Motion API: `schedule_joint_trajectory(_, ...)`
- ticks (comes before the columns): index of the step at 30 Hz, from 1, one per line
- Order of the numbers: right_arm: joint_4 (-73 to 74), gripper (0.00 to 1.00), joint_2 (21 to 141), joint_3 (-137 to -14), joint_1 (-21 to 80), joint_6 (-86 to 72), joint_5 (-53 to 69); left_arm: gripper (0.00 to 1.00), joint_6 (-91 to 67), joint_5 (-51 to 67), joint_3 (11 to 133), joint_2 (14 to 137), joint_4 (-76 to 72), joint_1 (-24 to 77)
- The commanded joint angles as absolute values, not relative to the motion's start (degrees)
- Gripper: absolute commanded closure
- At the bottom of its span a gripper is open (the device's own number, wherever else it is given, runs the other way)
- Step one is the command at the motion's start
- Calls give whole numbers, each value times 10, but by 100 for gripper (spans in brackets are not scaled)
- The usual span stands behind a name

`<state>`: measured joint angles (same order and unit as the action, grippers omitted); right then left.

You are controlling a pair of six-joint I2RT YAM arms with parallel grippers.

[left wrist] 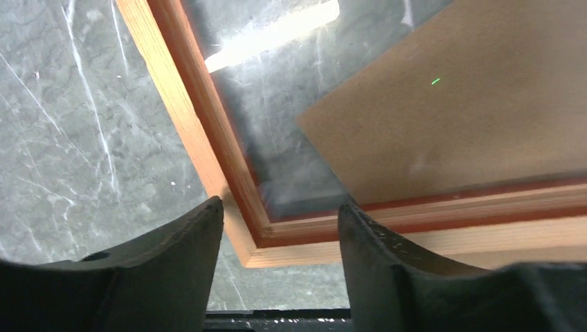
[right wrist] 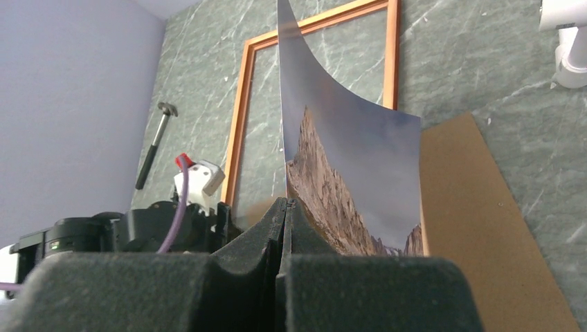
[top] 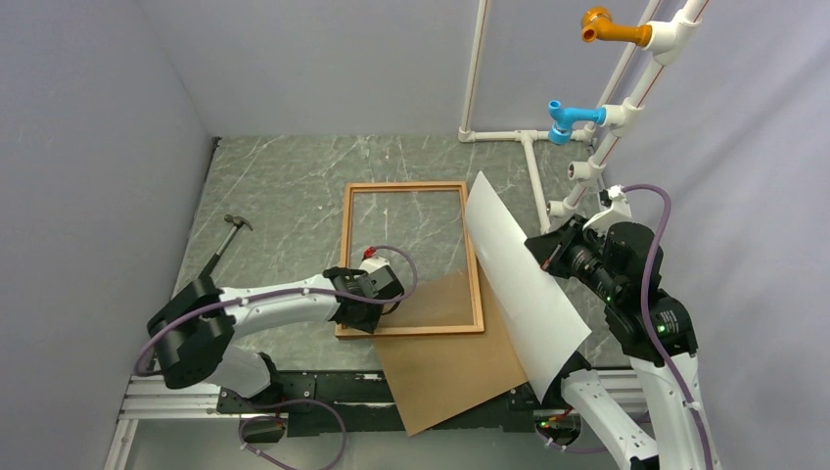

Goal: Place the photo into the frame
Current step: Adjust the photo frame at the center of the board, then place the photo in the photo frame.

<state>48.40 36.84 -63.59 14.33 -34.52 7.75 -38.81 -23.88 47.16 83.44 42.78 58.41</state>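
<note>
The frame (top: 411,187), thin reddish-brown wood, lies flat mid-table. My left gripper (top: 360,315) hovers at its near-left corner. In the left wrist view that gripper (left wrist: 280,207) is open, its fingers either side of the frame (left wrist: 208,131) corner. The photo (top: 519,284) stands tilted to the right of the frame, its white back towards the top camera. My right gripper (top: 544,251) is shut on its edge. In the right wrist view the photo (right wrist: 353,166) shows a rocky peak and curves up from the shut right gripper (right wrist: 287,204). The frame (right wrist: 242,117) lies beyond it.
A brown backing board (top: 450,362) lies partly under the frame's near-right corner and overhangs the near table edge. A hammer (top: 225,240) rests at the left. A white pipe rack (top: 533,147) with blue and orange fittings stands at the back right.
</note>
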Motion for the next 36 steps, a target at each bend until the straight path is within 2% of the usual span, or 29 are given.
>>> schedule_joint_trajectory(1,463,100,381,-668,143,-338,95,28,-393,-218,484,753,404,583)
schedule_joint_trajectory(6,458,100,407,-706,143,-326,124,20,-382,-155,468,671,352,554)
schedule_joint_trajectory(14,449,100,469,-794,143,-305,178,19,-364,-15,434,593,273,416)
schedule_joint_trajectory(19,420,100,503,-840,142,-313,226,19,-367,51,469,595,256,331)
schedule_joint_trajectory(27,279,100,548,-825,143,-393,333,19,-383,53,531,622,279,275)
schedule_joint_trajectory(33,178,100,560,-780,143,-462,332,19,-390,23,502,582,286,274)
schedule_joint_trajectory(36,96,100,544,-713,143,-494,317,19,-392,21,480,557,293,274)
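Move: The left hand sits just above the frame's near-left corner, which lies about 2 cm back and 1 cm to its left; the frame's middle is some 15 cm ahead and 11 cm to its right. From the right hand, which already holds the photo high up, the frame's middle lies roughly 12 cm ahead, 21 cm to the left and 30 cm below. The brown backing board's middle is around 7 cm back from the right hand, 11 cm left and 31 cm down. Still pinching the photo's edge in shut fingers, the right hand lifts it about 12 cm while swinging left and then more forward, over the frame's right side, turning some 20 degrees counter-clockwise. The left fingers open wider and come up off the frame's corner, the hand rising some 15 cm and going 10 cm forward along the left rail, its fingertips swinging to point down and to the right. ##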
